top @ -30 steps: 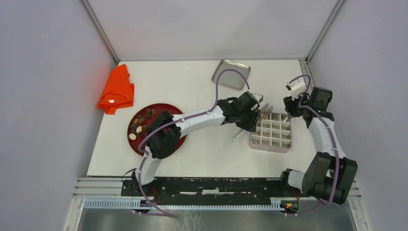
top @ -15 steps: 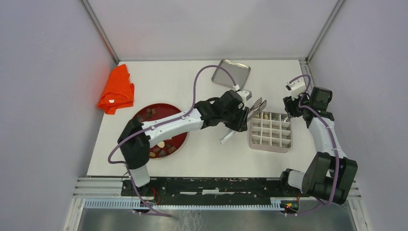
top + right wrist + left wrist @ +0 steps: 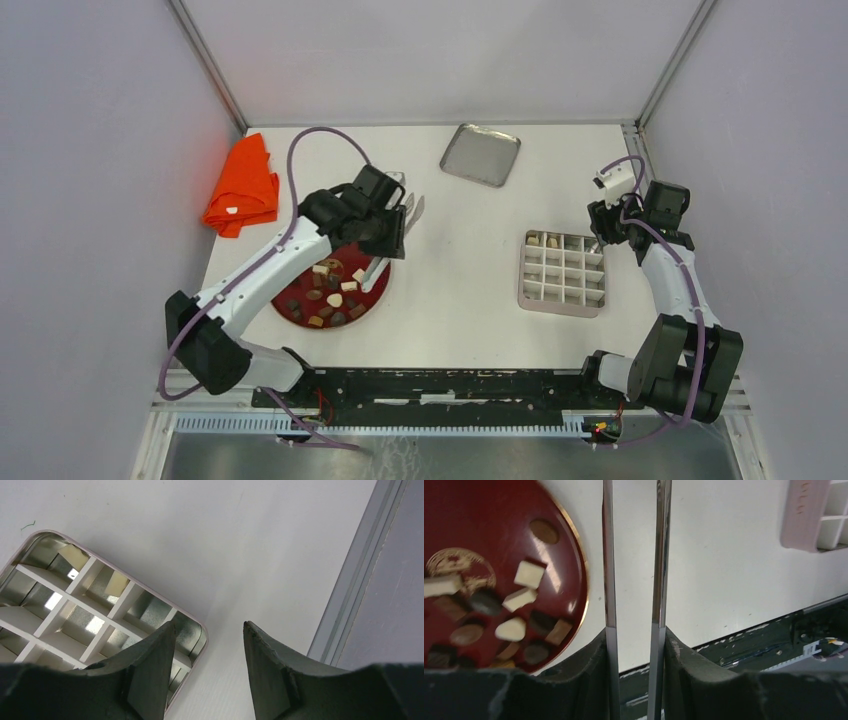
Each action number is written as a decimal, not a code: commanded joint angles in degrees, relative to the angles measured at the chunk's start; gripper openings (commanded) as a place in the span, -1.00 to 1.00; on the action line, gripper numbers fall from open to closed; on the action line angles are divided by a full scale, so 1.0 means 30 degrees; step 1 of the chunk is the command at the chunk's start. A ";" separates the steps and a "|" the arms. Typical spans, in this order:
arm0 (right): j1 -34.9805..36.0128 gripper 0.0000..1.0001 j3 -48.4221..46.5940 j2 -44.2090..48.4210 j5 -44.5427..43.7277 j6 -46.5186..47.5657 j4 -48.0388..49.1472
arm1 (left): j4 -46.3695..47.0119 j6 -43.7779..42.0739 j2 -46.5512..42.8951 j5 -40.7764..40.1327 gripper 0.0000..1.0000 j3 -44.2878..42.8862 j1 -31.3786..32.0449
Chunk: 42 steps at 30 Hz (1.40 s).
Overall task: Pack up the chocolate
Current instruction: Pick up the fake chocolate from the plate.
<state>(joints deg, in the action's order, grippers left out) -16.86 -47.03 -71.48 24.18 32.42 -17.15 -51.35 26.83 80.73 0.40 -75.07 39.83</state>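
Observation:
Several pieces of chocolate (image 3: 328, 290), dark, tan and cream, lie on the red plate (image 3: 372, 296); the left wrist view shows these pieces of chocolate (image 3: 529, 574) on the red plate (image 3: 580, 575) at its left. My left gripper (image 3: 392, 228) (image 3: 635, 632) is shut on metal tongs (image 3: 411, 206) (image 3: 609, 555), whose two blades stand apart with nothing between them, over the plate's right edge. The white gridded box (image 3: 563, 285) (image 3: 95, 597) holds two cream pieces (image 3: 543, 240) in its far row. My right gripper (image 3: 603, 228) (image 3: 209, 625) hangs open and empty by the box's far right corner.
A metal lid tray (image 3: 480, 154) lies at the back. An orange cloth (image 3: 243, 185) sits at the far left. The frame's upright rail (image 3: 360, 580) runs close on the right of my right gripper. The black base rail (image 3: 440, 385) lines the near edge.
My left arm has swung left from the gridded box to the plate's right edge, carrying the tongs. The right arm has not moved.

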 commanded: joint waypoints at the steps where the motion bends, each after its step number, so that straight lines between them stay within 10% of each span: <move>1: 0.0104 0.18 -0.0050 -0.0269 0.0352 0.0167 0.0194 | -0.5989 -0.1582 -0.1097 -0.1079 -0.15 -0.1216 -0.0919; 16: 0.0207 0.18 -0.0086 -0.0212 0.0504 0.0182 0.0166 | -1.0076 -0.0072 -0.1333 -0.3461 -0.14 0.0077 -0.1214; 42: 0.0308 0.18 -0.0056 -0.0255 0.0434 0.0245 0.0178 | -0.4762 -0.0756 0.0403 -0.1321 -0.08 0.2060 -0.2485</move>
<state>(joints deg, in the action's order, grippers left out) -16.16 -47.03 -72.18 24.99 32.45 -17.30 -69.38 24.82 81.82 -5.78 -69.89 32.67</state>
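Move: Just beyond the left hand, which still holds the metal tongs spread open, the brown oval chocolate lies about 5 cm ahead, 5 cm to its left and 17 cm below. The white cube sits about 1 cm ahead and 9 cm left, the white block 2 cm back and 12 cm left, both at the same depth. From the right hand the oval is roughly 55 cm left and 5 cm back. Swinging in over the plate, the left hand carries the open tongs some 12 cm left and 8 cm back while the wrist tilts about 30 degrees, bringing the fingers nearly straight down. It then turns back forward by 3 to 4 cm and slightly right, sinking about 5 cm in all. Its fingers keep their hold on the tongs. ##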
